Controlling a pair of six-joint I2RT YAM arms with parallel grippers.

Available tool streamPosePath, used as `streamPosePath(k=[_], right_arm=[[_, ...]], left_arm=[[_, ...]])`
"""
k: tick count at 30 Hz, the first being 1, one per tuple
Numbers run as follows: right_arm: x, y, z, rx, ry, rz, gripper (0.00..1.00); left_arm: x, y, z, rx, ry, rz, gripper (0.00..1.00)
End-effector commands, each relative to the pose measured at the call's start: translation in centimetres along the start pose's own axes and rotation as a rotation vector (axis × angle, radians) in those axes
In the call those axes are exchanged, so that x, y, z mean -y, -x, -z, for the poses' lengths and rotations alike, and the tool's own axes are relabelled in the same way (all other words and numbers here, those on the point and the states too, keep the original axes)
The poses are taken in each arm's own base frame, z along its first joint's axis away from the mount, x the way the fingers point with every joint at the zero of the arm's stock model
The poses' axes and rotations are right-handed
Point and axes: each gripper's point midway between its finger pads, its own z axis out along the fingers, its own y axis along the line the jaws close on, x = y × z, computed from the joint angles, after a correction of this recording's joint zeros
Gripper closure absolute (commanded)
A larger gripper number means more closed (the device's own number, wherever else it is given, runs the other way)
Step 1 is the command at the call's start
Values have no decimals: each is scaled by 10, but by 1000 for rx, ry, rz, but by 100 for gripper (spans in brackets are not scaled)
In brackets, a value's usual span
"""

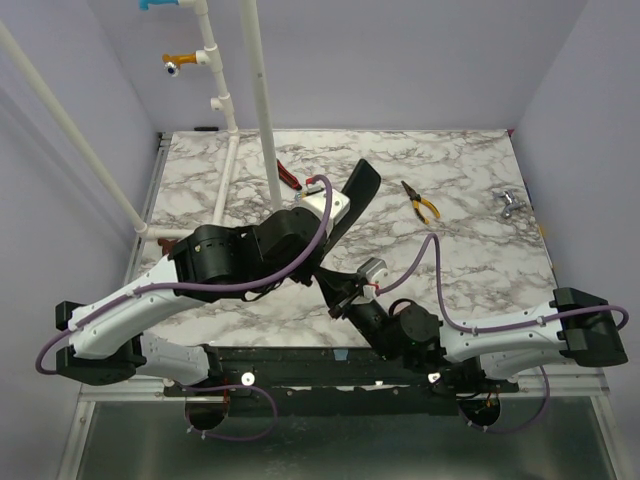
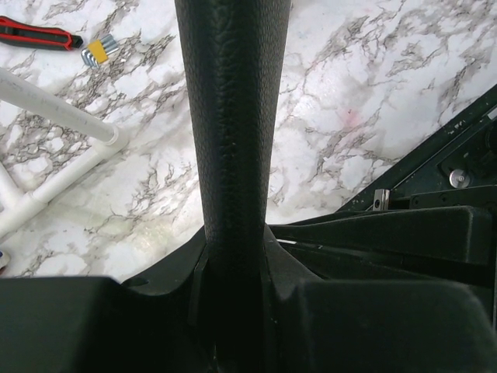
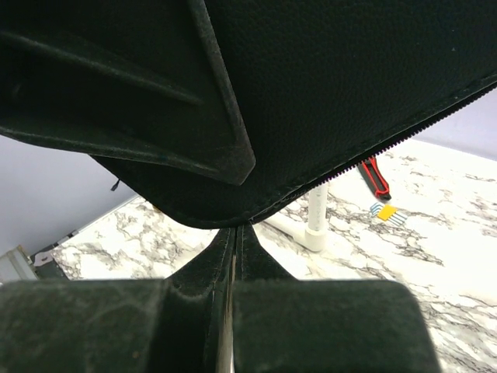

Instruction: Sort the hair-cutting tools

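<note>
A black zippered pouch (image 1: 352, 200) hangs above the table's middle, held between both grippers. My left gripper (image 1: 328, 208) is shut on its upper part; in the left wrist view the pouch (image 2: 233, 116) runs up as a dark strip from the shut jaws (image 2: 233, 260). My right gripper (image 1: 332, 288) is shut on its lower edge; in the right wrist view the pouch (image 3: 326, 93) fills the top above the pinched seam (image 3: 235, 256). A silver tap lies at the far right of the table. The black comb is not in view.
Yellow-handled pliers (image 1: 422, 201) lie right of the pouch. A red-and-black tool (image 1: 288, 176) (image 2: 39, 33) (image 3: 375, 177) and a yellow hex-key set (image 2: 98, 50) (image 3: 383, 211) lie by the white pipe frame (image 1: 262, 110) (image 2: 62, 167) at the back left.
</note>
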Motion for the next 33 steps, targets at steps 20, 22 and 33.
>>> streamPosePath(k=[20,22,33], right_arm=[[55,9,10,-22,-241,78,99],[59,11,11,-16,-250,86,99],[88,28,21,-1,-349,192,99]], left_arm=[[4,-32,7,13,-95,69,100],[8,-40,5,-5,-112,69,100],[13,-83,-6,-69,-160,94,100]])
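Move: The right hand's closed tips are already on the zip at the black case's lower near corner; the case's far end lies about 14 cm ahead, 10 cm right and 8 cm above. The left hand grips the case, whose middle is roughly 8 cm ahead, 4 cm right and 2 cm up from it. On the table some 29 cm below the right hand, the hex keys lie roughly 30 cm ahead and 5 cm left, the yellow pliers about 30 cm ahead and 27 cm right. Rightward and somewhat forward, about 6 cm in all, the right hand draws the pinched zip pull along the case's edge towards its far end, turning some 15 degrees clockwise and rolling its left side down, fingers still shut. The left keeps its grip and works against it, sinking slowly, then faster, about 6 cm with 3 cm back, tipping slightly down. ##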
